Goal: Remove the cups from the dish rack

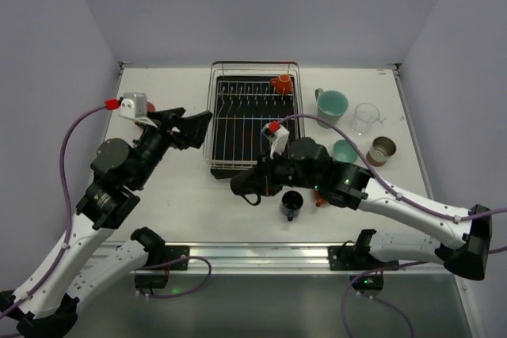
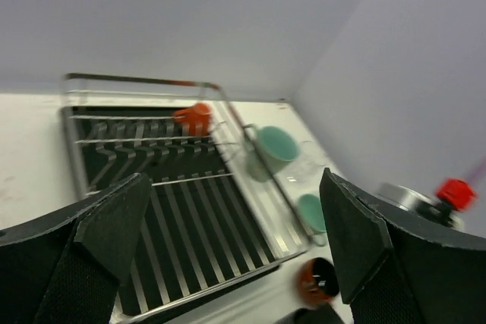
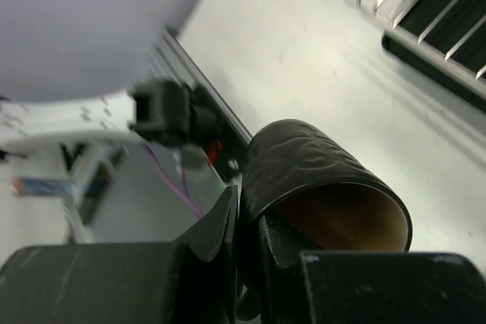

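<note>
The chrome-wire dish rack (image 1: 238, 140) over its black tray stands mid-table, with an orange handled cup (image 1: 282, 83) in its far right corner. My left gripper (image 1: 198, 128) hovers wide open at the rack's left side, nothing between its fingers; its wrist view looks across the rack (image 2: 175, 210) to the orange cup (image 2: 195, 117). My right gripper (image 3: 249, 218) is shut on the rim of a dark brown cup (image 3: 319, 187), one finger inside and one outside. It holds this cup (image 1: 242, 185) on its side just off the rack's near edge.
Right of the rack stand a large teal mug (image 1: 331, 105), a clear cup (image 1: 365, 118), a small teal cup (image 1: 344, 151) and a brownish cup (image 1: 382, 150). A dark cup (image 1: 291, 204) stands by my right arm. A red cup (image 2: 317, 280) sits near the rack's front corner.
</note>
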`<state>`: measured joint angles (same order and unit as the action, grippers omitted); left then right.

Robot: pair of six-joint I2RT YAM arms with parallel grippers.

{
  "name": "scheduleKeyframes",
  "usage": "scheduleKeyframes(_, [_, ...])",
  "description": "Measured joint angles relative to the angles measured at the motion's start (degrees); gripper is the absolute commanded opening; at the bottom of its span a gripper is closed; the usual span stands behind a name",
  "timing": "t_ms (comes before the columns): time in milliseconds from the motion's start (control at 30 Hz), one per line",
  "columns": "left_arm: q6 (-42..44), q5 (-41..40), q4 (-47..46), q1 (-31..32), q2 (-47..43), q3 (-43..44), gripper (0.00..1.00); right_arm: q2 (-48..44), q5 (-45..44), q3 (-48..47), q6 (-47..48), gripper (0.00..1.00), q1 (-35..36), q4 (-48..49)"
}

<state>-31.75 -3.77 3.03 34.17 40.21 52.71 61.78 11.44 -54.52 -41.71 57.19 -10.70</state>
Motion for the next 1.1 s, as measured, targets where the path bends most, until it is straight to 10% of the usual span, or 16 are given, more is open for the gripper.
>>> scheduleKeyframes(367, [12.2, -21.4, 19.4, 0.0, -9.9, -6.7, 1.00, 19.8, -20.4, -12.0, 9.0, 0.00, 16.9, -27.9])
scheduleKeyframes(967, [13.4, -25.2, 20.5, -1.1, -13.2, -8.8, 1.00, 36.6, -26.8, -12.5, 14.2, 0.00, 17.4, -27.4])
scheduleKeyframes(1100, [13.4, -24.9, 20.4, -1.3, -13.2, -8.8, 1.00, 36.6, -27.4, -12.5, 14.3, 0.22, 17.4, -26.9])
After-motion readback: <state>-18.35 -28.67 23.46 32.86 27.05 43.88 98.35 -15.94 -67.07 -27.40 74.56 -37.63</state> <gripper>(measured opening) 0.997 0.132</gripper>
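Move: Below the right hand, which already holds the dark cup, the bare table spot for it lies some 23 cm down, about 1 cm ahead and 2 cm right. The dark blue cup stands about 3 cm ahead and 9 right, the brown-orange cup 6 ahead and 21 right, the rack's near edge 12 ahead and 2 left. From the empty left hand, the rack's small orange cup is about 42 cm ahead, 28 right and 32 lower; the pink cup 22 ahead, 27 left. Lowering the dark cup some 22 cm, the right hand first swings back about 4 cm, then sinks to the front table left of the dark blue cup, its wrist rolling nearly 60 degrees to point the fingers down as they keep pinching the cup's wall. The open left hand withdraws 11 cm left and 10 down, away from the rack, turning counter-clockwise. ##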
